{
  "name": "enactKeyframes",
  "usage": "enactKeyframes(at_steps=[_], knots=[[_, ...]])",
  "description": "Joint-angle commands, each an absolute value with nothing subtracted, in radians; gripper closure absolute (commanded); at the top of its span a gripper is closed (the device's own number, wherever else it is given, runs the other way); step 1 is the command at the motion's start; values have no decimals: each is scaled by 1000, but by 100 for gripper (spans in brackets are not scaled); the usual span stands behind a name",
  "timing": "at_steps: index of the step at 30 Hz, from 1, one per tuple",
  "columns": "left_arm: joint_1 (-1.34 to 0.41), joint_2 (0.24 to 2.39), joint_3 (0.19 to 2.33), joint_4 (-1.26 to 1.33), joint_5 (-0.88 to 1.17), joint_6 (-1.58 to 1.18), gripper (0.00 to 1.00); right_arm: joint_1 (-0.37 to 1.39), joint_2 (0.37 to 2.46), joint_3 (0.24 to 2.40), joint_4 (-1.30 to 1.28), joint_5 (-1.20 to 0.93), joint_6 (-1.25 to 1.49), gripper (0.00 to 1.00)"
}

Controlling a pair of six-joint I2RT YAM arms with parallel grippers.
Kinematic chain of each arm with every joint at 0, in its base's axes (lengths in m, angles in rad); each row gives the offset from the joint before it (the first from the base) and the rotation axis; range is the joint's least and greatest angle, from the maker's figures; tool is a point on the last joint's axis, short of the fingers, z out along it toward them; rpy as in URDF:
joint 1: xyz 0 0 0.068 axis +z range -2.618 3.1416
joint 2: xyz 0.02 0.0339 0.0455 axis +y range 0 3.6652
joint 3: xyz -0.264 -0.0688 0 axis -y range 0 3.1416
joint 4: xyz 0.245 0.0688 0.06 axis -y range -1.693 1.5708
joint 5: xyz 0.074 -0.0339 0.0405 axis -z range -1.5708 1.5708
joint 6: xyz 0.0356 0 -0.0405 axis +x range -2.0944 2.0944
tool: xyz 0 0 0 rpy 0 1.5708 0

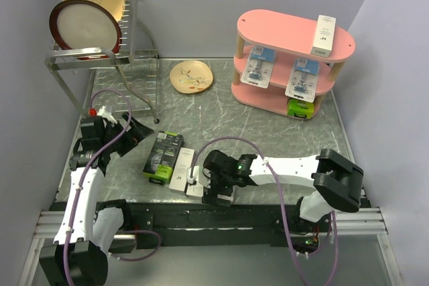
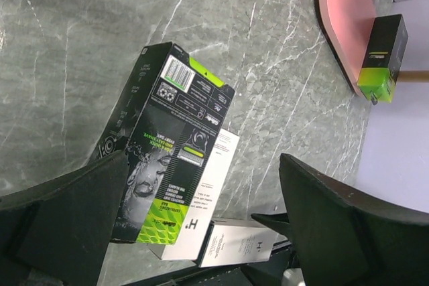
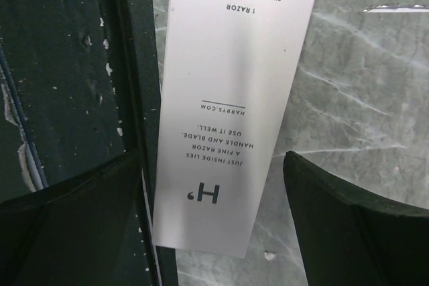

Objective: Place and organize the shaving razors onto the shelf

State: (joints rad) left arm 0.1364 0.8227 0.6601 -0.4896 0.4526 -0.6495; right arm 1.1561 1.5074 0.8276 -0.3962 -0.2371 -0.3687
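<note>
The pink shelf (image 1: 285, 28) stands at the back right. A slim white box (image 1: 326, 34) rests on its top board, two blister cards (image 1: 259, 67) (image 1: 301, 77) on the middle one, and a black-and-green box (image 1: 301, 108) at the bottom. A second black-and-green box (image 1: 163, 156) lies near the front edge with a white box (image 1: 181, 169) beside it. My right gripper (image 1: 200, 184) is low over another white box (image 3: 228, 98), open, with its fingers (image 3: 355, 226) on either side and a gap showing. My left gripper (image 2: 201, 226) hangs open above and left of the packs (image 2: 167, 159).
A wire dish rack (image 1: 137, 65) with two large plates (image 1: 87, 25) stands at the back left. A small patterned plate (image 1: 191, 76) lies on the table between rack and shelf. The black rail (image 1: 201, 216) of the near table edge runs just beside the white boxes.
</note>
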Motion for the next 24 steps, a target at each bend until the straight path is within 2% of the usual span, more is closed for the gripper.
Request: enactKeyframes(at_steps=[1, 4, 5, 7, 13, 19, 24], knots=[[144, 819, 663, -449, 476, -652, 0, 1161, 1517, 870, -368, -233, -377, 10], [143, 819, 655, -442, 479, -657, 1, 1161, 1514, 854, -361, -215, -387, 19], [144, 819, 650, -437, 480, -660, 1, 1160, 1516, 851, -360, -207, -399, 25], [144, 819, 644, -430, 482, -664, 1, 1161, 1513, 844, -357, -187, -410, 29], [143, 837, 650, -414, 485, -666, 1, 1144, 1462, 871, -441, -206, -466, 50], [143, 868, 661, -396, 486, -670, 1, 1031, 1326, 978, -631, -228, -471, 50], [143, 899, 675, -391, 457, -646, 0, 898, 1212, 1195, -704, -249, -459, 47]])
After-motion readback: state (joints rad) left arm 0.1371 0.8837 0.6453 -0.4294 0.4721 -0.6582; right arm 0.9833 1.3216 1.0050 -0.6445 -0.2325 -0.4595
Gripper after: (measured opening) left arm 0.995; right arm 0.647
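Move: The white razor box lying along the front table edge is between the right hand's open fingers, its middle level fore and aft, about 3 cm left and 1 cm lower. From that hand, the slanting white box is some 12 cm left and 7 cm farther out; the black-green razor box is about 18 cm left and 11 cm out. For the left hand, the edge box lies roughly 20 cm right, 15 cm back and 15 cm below. Almost in place at first, the right hand closes its fingers across the white box, pinching its long sides near the end with the H. It then lifts with quickening speed, straight up about 9 cm, swinging forward some 5 cm away from the front table edge and edging slightly right, while keeping its grip. ##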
